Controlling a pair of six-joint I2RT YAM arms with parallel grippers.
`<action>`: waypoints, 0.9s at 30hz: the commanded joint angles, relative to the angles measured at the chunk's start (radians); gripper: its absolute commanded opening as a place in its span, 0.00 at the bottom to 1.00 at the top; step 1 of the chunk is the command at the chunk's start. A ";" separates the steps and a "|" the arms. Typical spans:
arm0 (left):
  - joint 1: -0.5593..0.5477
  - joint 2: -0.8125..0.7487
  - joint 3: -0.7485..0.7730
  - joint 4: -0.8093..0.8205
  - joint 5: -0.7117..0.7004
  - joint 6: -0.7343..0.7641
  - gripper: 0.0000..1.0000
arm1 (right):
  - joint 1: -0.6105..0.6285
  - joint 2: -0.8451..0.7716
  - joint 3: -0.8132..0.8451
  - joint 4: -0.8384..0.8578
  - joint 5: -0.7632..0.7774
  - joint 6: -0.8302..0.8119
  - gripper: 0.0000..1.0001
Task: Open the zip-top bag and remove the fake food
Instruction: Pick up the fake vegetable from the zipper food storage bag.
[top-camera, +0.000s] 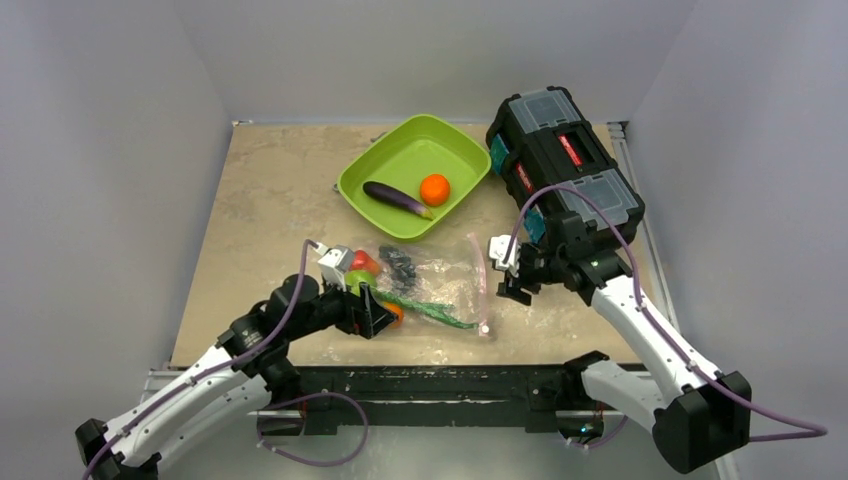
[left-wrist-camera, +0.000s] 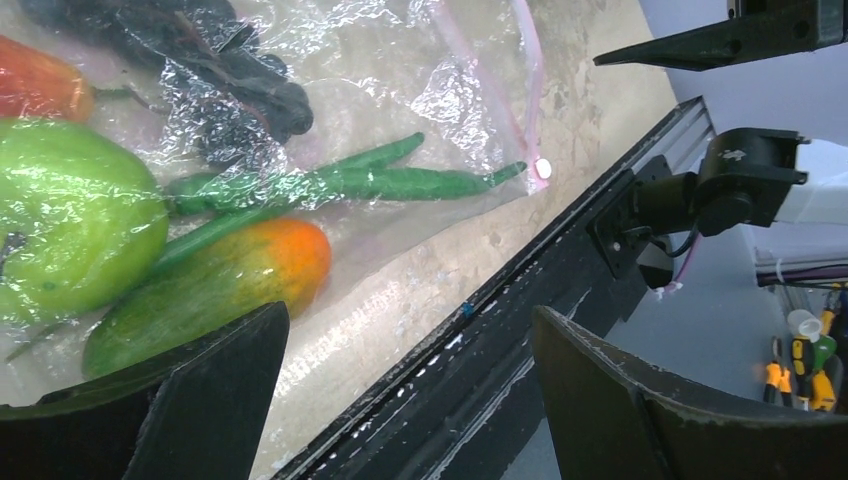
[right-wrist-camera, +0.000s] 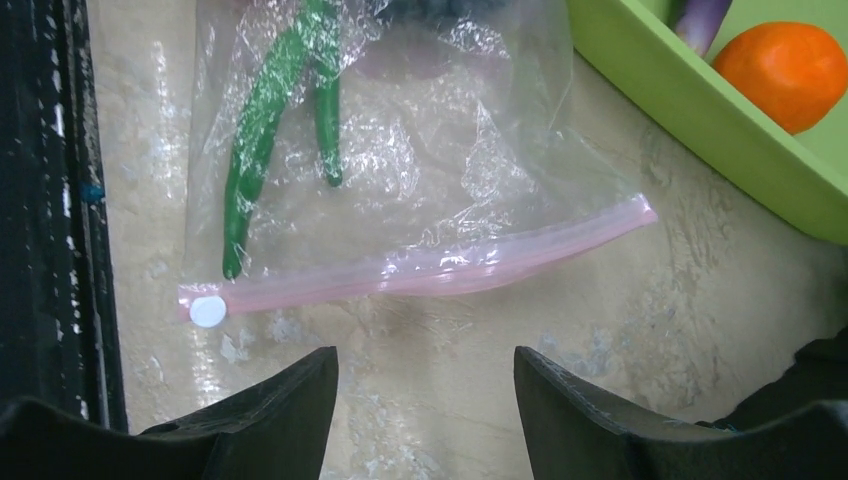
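The zip-top bag lies flat near the table's front, its pink zip strip facing right and a white slider at the near end. Inside the bag are fake food pieces: a green fruit, a green-orange piece, green pods, dark grapes and a red piece. My left gripper is open at the bag's near-left corner, holding nothing. My right gripper stands open just right of the zip strip, apart from it. An eggplant and an orange rest in the tray.
The lime-green tray sits behind the bag. A black toolbox stands at the back right, close behind my right arm. The table's black front rail runs just under my left gripper.
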 joint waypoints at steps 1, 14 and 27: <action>-0.011 0.015 -0.005 0.046 -0.028 0.041 0.90 | 0.001 0.019 -0.056 0.057 0.039 -0.142 0.63; -0.167 0.139 0.052 0.196 -0.124 0.410 0.88 | 0.019 0.203 -0.037 0.162 -0.059 -0.248 0.52; -0.461 0.449 -0.027 0.618 -0.376 1.144 0.92 | 0.067 0.414 0.087 0.120 -0.174 -0.113 0.33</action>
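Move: The bag's open mouth, a pink zip strip, has its middle about 6 cm to the right gripper's left, 2 cm ahead and 9 cm below; the white slider is 5 cm left and 7 cm back, the green chilies 17 cm left and 3 cm back. From the left gripper, that mouth is roughly 19 cm right, 8 cm ahead and 10 cm down, with the mango 3 cm ahead and 1 cm left, the chilies 8 cm right and 4 cm ahead. Lower the right gripper about 7 cm to the bag's mouth, then slide it left some 4 cm, narrowing the fingers to roughly half their gap, so the tips come to the edge of the upper lip, just under it. Bring the left gripper right over the bag's near side towards the mouth, sinking slightly, and roll it some 60 degrees until its open fingers lie nearly level. ##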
